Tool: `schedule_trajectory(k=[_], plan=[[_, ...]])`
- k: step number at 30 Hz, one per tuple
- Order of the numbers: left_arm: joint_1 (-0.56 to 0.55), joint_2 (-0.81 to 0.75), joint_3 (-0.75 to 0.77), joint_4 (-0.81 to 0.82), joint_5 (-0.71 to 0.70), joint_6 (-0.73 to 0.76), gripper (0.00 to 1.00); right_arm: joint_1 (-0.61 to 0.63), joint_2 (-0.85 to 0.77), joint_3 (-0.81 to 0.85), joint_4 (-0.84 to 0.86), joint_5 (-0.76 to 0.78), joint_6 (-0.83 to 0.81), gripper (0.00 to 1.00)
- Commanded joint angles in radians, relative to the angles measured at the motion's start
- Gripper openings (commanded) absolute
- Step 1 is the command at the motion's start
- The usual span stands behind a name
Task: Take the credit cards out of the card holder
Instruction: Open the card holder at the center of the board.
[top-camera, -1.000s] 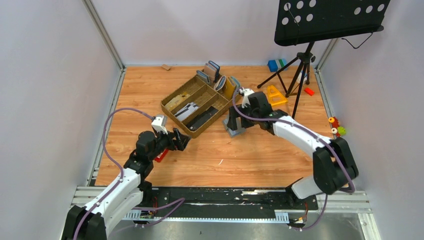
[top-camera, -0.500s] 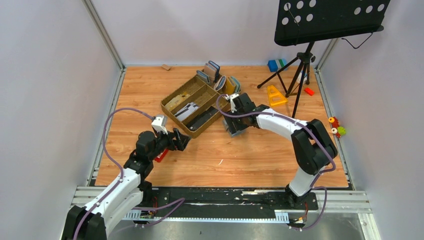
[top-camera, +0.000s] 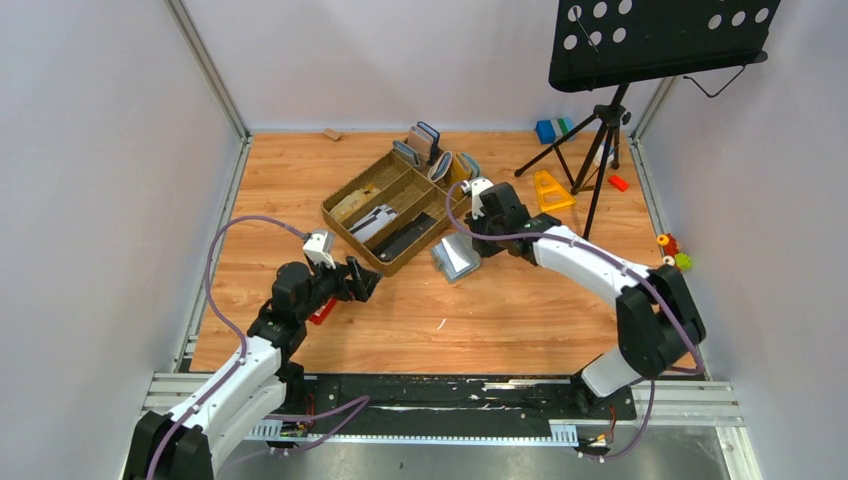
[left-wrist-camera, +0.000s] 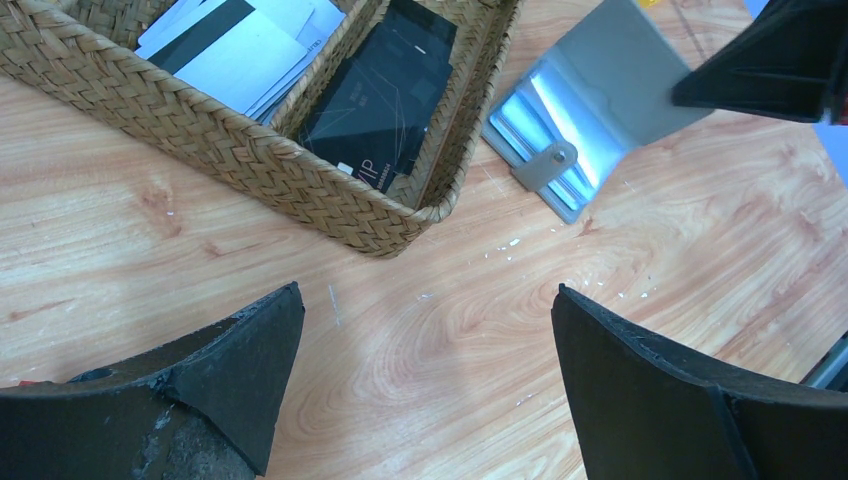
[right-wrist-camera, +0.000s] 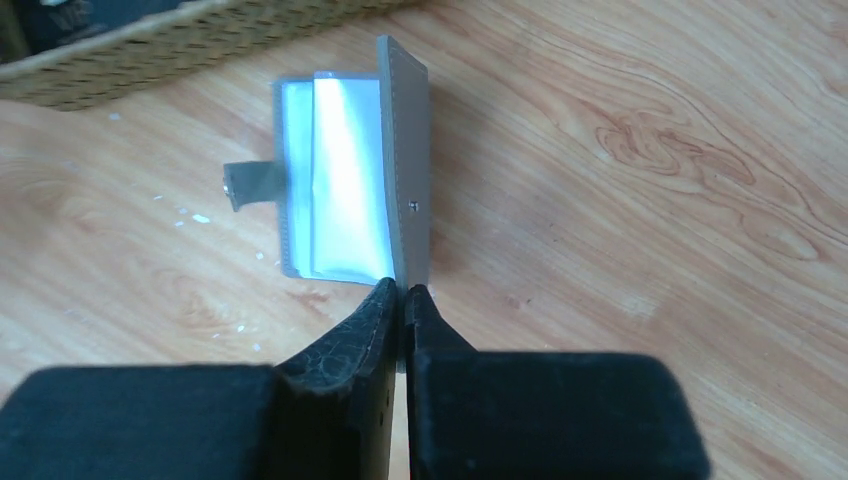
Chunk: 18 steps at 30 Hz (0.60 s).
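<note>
The card holder lies open on the wooden table just right of the woven tray. Its grey cover stands up on edge, and the pale blue shiny slots lie flat beside it with a small snap tab sticking out. My right gripper is shut on the near edge of that raised cover. Glare on the slots hides any credit cards in them. My left gripper hangs open over bare wood near the tray's corner, well short of the card holder.
The woven tray holds white and black cards. Upright wallets stand behind it. A music stand's tripod, a yellow triangle and a blue block sit at back right. A red item lies by my left arm.
My right gripper shut on the card holder's cover and swung it up, so the holder now lies open showing its pale slots. The left arm has not moved.
</note>
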Motion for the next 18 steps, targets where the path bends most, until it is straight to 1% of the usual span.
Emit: schedule_trajectory(k=[1, 8, 12, 18], plan=[[-0.003, -0.006, 0.034, 0.03, 0.012, 0.01, 1.0, 0.002, -0.145, -0.053, 0.059, -0.078, 0.031, 0.04], [-0.003, 0.006, 0.026, 0.076, 0.066, -0.001, 1.0, 0.001, -0.316, -0.155, 0.112, -0.144, 0.092, 0.02], [-0.003, 0.014, 0.017, 0.125, 0.12, -0.014, 1.0, 0.001, -0.354, -0.177, 0.137, -0.192, 0.136, 0.0], [-0.004, 0.046, 0.0, 0.22, 0.188, -0.063, 1.0, 0.0, -0.383, -0.208, 0.203, -0.224, 0.201, 0.0]])
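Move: The card holder lies already open under the right hand, which still pinches the free edge of its cover; the pocket's middle is about 4 cm to that hand's left, 1 cm ahead and 4 cm below. The woven basket's middle lies some 14 cm left and 10 cm ahead of the right hand. From the open left hand the card holder is roughly 15 cm right, 8 cm ahead and 6 cm below, the basket 5 cm right and 17 cm ahead, and the red box 9 cm left and 1 cm back. The right hand keeps its pinch on the cover's edge and hauls the card holder upwards and back towards the robot in one sweep, about 5 cm each way, easing off with a slight drift left while the wrist rolls some 15 degrees so that its left side rises. The left hand, fingers still wide open and touching nothing, sets off late and goes about 2 cm to the right and as much up, towards the card holder, starting to turn slightly clockwise. ##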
